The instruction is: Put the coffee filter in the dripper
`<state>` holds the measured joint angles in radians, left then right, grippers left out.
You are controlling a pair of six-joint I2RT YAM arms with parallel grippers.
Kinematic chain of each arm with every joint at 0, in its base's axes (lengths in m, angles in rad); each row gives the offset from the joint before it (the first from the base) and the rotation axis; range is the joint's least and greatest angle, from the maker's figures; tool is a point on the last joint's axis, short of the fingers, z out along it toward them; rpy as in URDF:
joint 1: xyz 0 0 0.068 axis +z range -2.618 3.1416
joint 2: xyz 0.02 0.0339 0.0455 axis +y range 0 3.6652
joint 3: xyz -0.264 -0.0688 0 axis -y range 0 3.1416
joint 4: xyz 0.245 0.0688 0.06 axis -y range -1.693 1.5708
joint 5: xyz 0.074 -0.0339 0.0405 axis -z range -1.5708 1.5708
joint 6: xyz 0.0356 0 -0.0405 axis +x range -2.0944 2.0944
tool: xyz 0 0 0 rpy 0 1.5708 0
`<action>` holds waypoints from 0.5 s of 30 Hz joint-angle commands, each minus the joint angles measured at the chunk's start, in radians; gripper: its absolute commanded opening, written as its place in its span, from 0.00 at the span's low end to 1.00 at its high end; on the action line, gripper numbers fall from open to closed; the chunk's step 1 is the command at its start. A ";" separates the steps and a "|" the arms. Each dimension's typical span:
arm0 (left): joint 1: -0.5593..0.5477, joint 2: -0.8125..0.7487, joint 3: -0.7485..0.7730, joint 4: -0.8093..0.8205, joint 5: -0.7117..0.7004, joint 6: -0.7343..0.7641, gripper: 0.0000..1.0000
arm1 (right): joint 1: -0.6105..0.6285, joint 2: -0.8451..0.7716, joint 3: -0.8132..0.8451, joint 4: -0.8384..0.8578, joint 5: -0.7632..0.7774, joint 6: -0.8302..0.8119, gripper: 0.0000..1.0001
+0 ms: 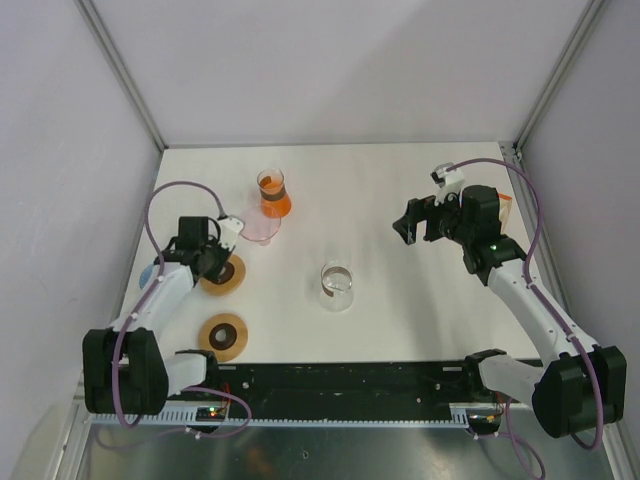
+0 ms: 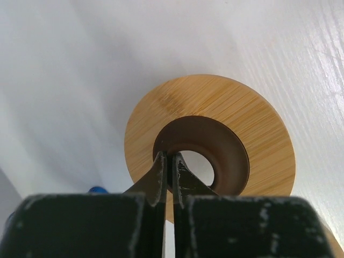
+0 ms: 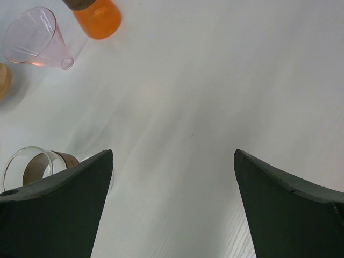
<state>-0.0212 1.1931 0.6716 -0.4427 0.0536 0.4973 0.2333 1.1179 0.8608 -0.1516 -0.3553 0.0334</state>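
The coffee filter [image 2: 258,123] is a bamboo ring with a brown funnel-shaped centre, held up off the table at the left [image 1: 232,277]. My left gripper [image 2: 168,158] is shut on the near wall of that brown funnel; from above it sits over the ring [image 1: 215,265]. A clear glass vessel with a brown band [image 1: 337,285], probably the dripper, stands mid-table and shows at the lower left of the right wrist view [image 3: 32,166]. My right gripper [image 3: 173,161] hangs open over bare table at the right [image 1: 408,228], with nothing between its fingers.
A second bamboo ring [image 1: 223,336] lies near the front left. A pink clear cone [image 1: 260,228] stands upright beside an orange bottle with a dark band [image 1: 274,193]. A small blue object [image 2: 98,189] sits left of the held ring.
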 commanded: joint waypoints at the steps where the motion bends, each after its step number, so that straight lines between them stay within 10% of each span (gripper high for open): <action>1: 0.017 -0.057 0.116 -0.079 -0.066 -0.019 0.00 | -0.002 -0.032 0.038 0.023 -0.017 0.011 0.99; 15: -0.097 -0.086 0.475 -0.380 -0.017 -0.044 0.00 | 0.002 -0.036 0.037 0.024 -0.034 0.017 0.99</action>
<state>-0.0151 1.1435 1.0237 -0.7235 -0.0013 0.4881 0.2333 1.1069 0.8612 -0.1516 -0.3695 0.0345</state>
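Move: The glass carafe the held wooden ring seems bound for stands about 26 cm to the right of the left hand and some 3 cm back, its middle roughly level with that hand. The pink dripper is about 11 cm ahead and 10 cm right, a little lower; a second wooden ring lies about 12 cm back and 1 cm right, on the table some 5 cm below. From the right hand the carafe lies about 14 cm left, 7 cm back and 15 cm below. The wooden ring, already off the table and still pinched by its dark collar in the shut left fingers, is carried up about 11 cm, quickly and with a slight forward drift of some 2 cm. The left hand first eases left, then turns back rightward near the end, while its fingers tip slightly up and keep their hold. ##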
